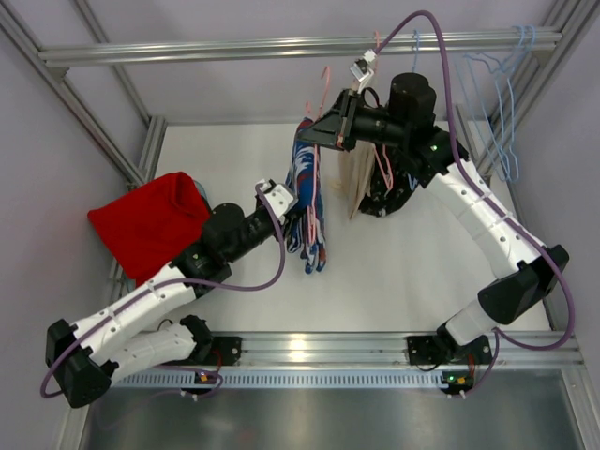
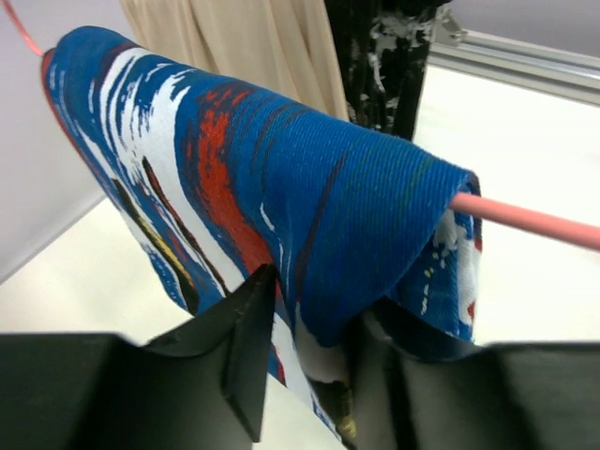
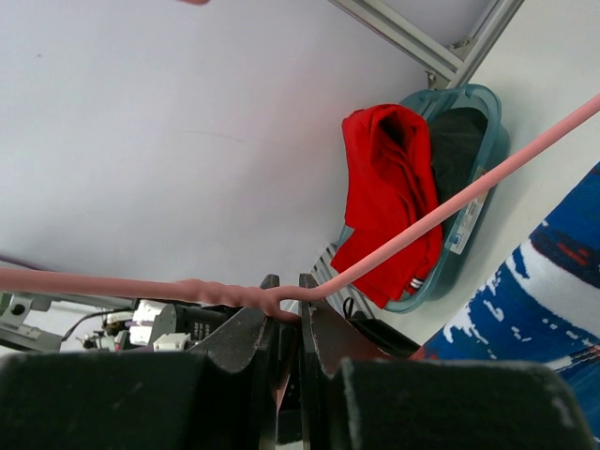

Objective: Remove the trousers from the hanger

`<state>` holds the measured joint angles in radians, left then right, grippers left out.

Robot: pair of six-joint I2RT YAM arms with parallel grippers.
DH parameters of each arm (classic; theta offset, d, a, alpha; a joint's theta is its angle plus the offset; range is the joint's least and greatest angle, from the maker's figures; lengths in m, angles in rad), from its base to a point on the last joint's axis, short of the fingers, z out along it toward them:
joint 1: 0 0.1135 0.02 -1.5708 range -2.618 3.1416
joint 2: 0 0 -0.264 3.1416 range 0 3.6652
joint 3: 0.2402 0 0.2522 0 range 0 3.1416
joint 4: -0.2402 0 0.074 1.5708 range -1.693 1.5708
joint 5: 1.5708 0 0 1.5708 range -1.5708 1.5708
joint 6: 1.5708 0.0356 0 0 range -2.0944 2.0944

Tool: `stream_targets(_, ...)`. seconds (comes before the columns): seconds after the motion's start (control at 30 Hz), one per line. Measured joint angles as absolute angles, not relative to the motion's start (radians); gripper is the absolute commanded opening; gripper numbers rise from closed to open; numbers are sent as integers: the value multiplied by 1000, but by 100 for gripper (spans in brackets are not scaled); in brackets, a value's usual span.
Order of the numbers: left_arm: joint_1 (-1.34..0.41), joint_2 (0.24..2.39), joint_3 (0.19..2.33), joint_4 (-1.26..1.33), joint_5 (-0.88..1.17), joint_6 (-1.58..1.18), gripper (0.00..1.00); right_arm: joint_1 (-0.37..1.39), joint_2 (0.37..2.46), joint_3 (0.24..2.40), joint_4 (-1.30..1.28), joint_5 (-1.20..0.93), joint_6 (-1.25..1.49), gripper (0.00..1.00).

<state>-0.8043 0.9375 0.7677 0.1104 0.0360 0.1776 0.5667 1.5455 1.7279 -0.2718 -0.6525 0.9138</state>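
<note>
The blue trousers (image 1: 306, 183) with a white and red pattern hang folded over the bar of a pink wire hanger (image 2: 525, 220). The beige trousers (image 1: 356, 183) hang just behind them (image 2: 253, 42). My left gripper (image 2: 314, 309) is open, and the lower fold of the blue trousers (image 2: 281, 159) hangs down between its fingers. In the top view it (image 1: 294, 208) sits against their left side. My right gripper (image 3: 289, 286) is shut on the hanger (image 3: 469, 192) by its twisted neck and holds it up over the table (image 1: 330, 129).
A teal basket (image 3: 487, 159) at the left holds red cloth (image 1: 150, 225) and something dark. Pale blue hangers (image 1: 506, 103) hang on the frame at the back right. A black, white-flecked item (image 2: 384, 66) hangs under the right arm. An aluminium rail (image 1: 300, 47) crosses overhead.
</note>
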Motion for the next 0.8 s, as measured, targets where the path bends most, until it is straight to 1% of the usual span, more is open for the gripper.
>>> stream_targets(0.07, -805, 949, 773, 114, 10, 184, 25, 567, 1546, 1728, -271, -653, 917, 0)
stream_targets(0.1, -805, 952, 773, 114, -1, 186, 17, 567, 1546, 1728, -271, -653, 918, 0)
stream_targets(0.17, -805, 953, 775, 114, -25, 186, 8, 567, 1545, 1726, -269, -653, 918, 0)
stream_targets(0.2, -805, 953, 776, 114, -35, 186, 0, 567, 1544, 1721, -267, -653, 918, 0)
stream_targets(0.47, -799, 937, 810, 52, -39, 160, 0, 552, 1507, 1623, -213, -685, 920, 0)
stream_targets(0.8, -789, 842, 839, -59, 80, 171, 1, 504, 1502, 1617, -201, -734, 956, 0)
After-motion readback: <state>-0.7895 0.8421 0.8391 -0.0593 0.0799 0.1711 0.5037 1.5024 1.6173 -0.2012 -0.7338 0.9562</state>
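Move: The left hand's open fingers already straddle a fold of the blue trousers just under the hanger bar; the trousers' middle is about 3 cm ahead, 2 cm right and 6 cm below. The hanger neck is some 5 cm ahead, 2 cm right and 14 cm above; the beige trousers hang roughly 11 cm ahead and 12 cm right, level. From the right hand, already gripping the neck, the blue trousers' middle lies about 3 cm back, 1 cm left and 18 cm below. Pinching the fold below the bar, the left fingers close while the hand noses forward about 1 cm, then haul the cloth back some 3 cm and up 2 to 3 cm, edging left. The right hand keeps its hold on the hanger neck and, from midway, sinks and slides right about 2 cm each. ##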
